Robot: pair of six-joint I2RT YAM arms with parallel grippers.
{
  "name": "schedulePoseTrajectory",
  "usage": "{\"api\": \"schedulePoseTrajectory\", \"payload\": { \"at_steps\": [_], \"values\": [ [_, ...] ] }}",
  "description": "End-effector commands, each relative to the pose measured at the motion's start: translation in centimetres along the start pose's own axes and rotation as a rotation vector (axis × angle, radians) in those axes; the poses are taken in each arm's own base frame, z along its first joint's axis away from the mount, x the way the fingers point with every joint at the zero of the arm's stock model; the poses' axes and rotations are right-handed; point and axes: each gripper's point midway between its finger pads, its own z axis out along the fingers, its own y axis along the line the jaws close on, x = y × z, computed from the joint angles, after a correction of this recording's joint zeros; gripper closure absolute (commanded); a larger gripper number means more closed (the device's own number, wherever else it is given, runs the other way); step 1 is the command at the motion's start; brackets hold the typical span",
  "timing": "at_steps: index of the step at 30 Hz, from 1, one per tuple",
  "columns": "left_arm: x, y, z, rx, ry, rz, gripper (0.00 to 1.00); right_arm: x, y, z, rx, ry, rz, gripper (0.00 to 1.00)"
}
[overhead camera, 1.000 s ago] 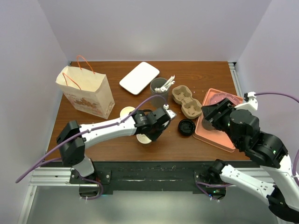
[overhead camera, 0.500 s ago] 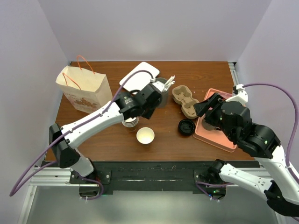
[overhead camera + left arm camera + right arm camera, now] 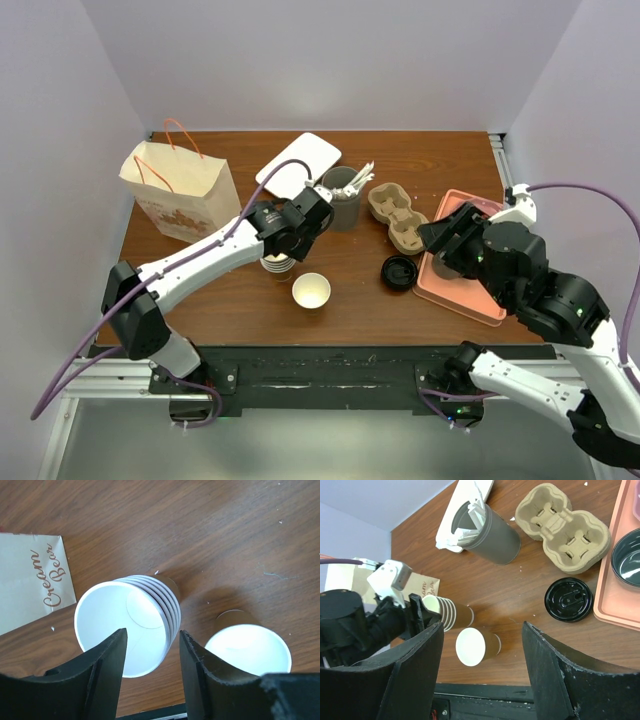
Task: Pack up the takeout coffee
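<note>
The takeout coffee, a cup with its lid on, shows in no view. A single lidless paper cup (image 3: 311, 291) (image 3: 471, 647) (image 3: 247, 650) stands near the front edge. A loose black lid (image 3: 399, 271) (image 3: 568, 599) lies to its right. My left gripper (image 3: 295, 238) (image 3: 151, 635) hovers open over the stack of lidless cups (image 3: 276, 265) (image 3: 110, 615) (image 3: 447, 614), touching nothing. Higher up, at the tray's left edge, my right gripper (image 3: 440, 245) (image 3: 482, 630) is open and empty. The paper bag (image 3: 185, 195) (image 3: 30, 580) stands at the back left.
A dark grey cup of white utensils (image 3: 342, 195) (image 3: 487, 530) and a pulp cup carrier (image 3: 398, 217) (image 3: 562, 527) sit behind the lid. A pink tray (image 3: 470, 290) with a dark bowl (image 3: 627, 557) is at the right. A white flat box (image 3: 298, 167) lies at the back.
My left gripper left the single cup standing, swung back over the stack of cups and opened wider. The right arm shifted slightly left.
</note>
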Motion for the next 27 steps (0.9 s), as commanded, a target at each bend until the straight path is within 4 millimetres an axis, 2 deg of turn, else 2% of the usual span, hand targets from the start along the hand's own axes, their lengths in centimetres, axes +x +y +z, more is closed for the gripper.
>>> {"api": "schedulePoseTrajectory", "payload": {
  "at_steps": [1, 5, 11, 12, 18, 23, 27],
  "values": [
    [-0.1, -0.2, 1.1, 0.004, -0.012, 0.005, 0.51, -1.4, 0.3, -1.2, -0.024, -0.033, 0.021, 0.32],
    [0.3, -0.8, 2.8, 0.006, 0.006, 0.048, 0.55, -1.4, 0.5, -1.2, -0.030, -0.031, 0.020, 0.32],
    [0.1, -0.3, 4.0, -0.027, 0.023, 0.067, 0.66, -1.6, 0.6, -1.2, -0.026, -0.032, 0.005, 0.32],
    [0.1, -0.1, 4.2, -0.039, 0.023, 0.074, 0.71, -1.7, 0.6, -1.3, -0.026, -0.034, 0.005, 0.32],
    [-0.9, 2.1, 5.3, -0.126, -0.009, 0.112, 0.80, -1.4, 0.2, -1.2, -0.019, -0.029, 0.000, 0.32],
    [-2.2, 4.3, 7.2, -0.173, -0.027, 0.107, 0.82, -1.3, 0.1, -1.2, -0.016, -0.026, 0.002, 0.32],
    [-3.6, 5.2, 8.3, -0.157, -0.046, 0.116, 0.82, -1.4, 0.1, -1.2, -0.009, -0.030, -0.005, 0.32]
  ]
}}
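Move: The stack of paper cups stands just ahead of the left hand, roughly 2 cm forward and 2 cm left, its middle about 8 cm below. The single cup is some 5 cm back and 6 cm right of that hand. The paper bag is about 16 cm ahead and 18 cm left, and the straw holder about 15 cm ahead and 11 cm right. From the right hand the stack lies roughly 30 cm left, 9 cm ahead and 26 cm down. The stack's rims are straddled on their back-right side as the left hand sinks about 4 cm with its fingers closing, one inside the cup mouth and one outside, until they pinch the wall. While the fingers finish closing, the hand turns forward and slightly left, carrying on about 5 cm away from the single cup, its left side tipping up some 10 degrees. ##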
